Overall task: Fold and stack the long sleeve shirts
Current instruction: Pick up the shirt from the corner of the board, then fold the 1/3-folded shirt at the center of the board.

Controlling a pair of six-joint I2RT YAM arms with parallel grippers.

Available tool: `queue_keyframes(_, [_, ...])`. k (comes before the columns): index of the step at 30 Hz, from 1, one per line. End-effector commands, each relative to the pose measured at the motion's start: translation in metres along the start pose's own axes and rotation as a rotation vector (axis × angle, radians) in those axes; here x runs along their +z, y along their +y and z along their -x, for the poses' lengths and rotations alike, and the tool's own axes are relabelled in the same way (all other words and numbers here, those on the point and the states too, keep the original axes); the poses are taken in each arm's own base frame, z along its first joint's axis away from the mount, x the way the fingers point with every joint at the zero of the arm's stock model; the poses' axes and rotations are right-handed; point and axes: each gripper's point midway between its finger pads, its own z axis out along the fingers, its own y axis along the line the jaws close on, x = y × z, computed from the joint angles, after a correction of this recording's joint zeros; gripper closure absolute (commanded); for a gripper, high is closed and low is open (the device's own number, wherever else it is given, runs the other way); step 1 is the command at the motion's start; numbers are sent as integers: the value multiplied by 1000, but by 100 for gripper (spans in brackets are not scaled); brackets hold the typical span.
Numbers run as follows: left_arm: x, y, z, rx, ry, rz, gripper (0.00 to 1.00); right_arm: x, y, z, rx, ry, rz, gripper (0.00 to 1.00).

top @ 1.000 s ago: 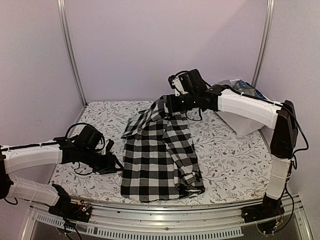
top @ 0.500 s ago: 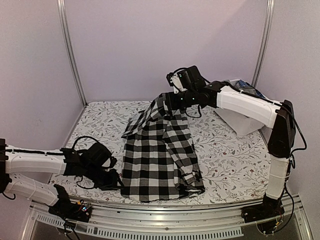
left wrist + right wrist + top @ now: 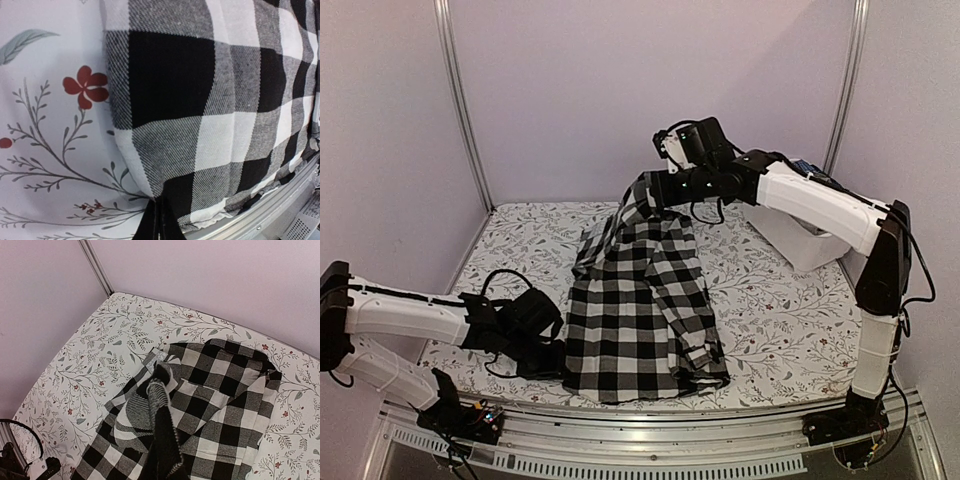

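Observation:
A black-and-white checked long sleeve shirt (image 3: 640,305) lies down the middle of the flowered table, its far end pulled up off the surface. My right gripper (image 3: 657,190) is shut on that raised end; in the right wrist view the cloth (image 3: 220,405) drapes over the right gripper (image 3: 161,390) and hides its fingers. My left gripper (image 3: 558,357) sits low at the shirt's near-left corner, shut on the hem. In the left wrist view the dark fingertips (image 3: 150,225) of the left gripper (image 3: 157,220) pinch the edge of the checked cloth (image 3: 200,100).
A white bin (image 3: 802,245) stands at the back right, with grey and blue patterned cloth (image 3: 810,172) on top. The metal front rail (image 3: 650,420) runs just below the shirt's hem. Walls and corner posts (image 3: 460,110) close in the table.
My left gripper has moved down and toward the front edge to the shirt's near-left corner and shut on the hem. The right gripper has drawn the raised end slightly up.

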Motion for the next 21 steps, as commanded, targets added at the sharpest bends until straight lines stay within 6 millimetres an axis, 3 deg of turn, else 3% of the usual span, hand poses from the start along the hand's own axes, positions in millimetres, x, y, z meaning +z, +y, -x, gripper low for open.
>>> queue_keyframes(1, [-11,-21,10,41,-39,-23,100,-11,-4,26,-43,-57,-50,100])
queue_keyframes(11, [-34,-82,18,224,7,-115,100,-42,-45,68,-153,-147,-243,100])
queue_keyframes(15, [-36,-105,17,290,38,-156,100,-52,-70,68,-158,-132,-320,100])
queue_keyframes(21, [-34,-135,11,396,105,-210,100,-64,-94,51,-151,-97,-405,100])
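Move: At the shirt's near-left corner, already pinched in the left hand, the folded sleeve's cuff lies about 29 cm to the right and 4 cm ahead at table height; the shirt's near-right corner is some 35 cm right and 2 cm back. The right hand holds cloth of the far end: the shirt's far-right shoulder lies roughly 15 cm ahead, 11 cm right and 26 cm below, the basket about 41 cm right, 13 cm ahead and 19 cm below. Keeping its pinch, the left hand lifts the near-left corner about 8 cm and carries it some 9 cm right towards the folded cuff, turning clockwise. Meanwhile the right hand, still gripping the far end, first rises about 5 cm, then swings right and forward towards the basket, sinking slightly, its fingers tipping up as it turns clockwise. ##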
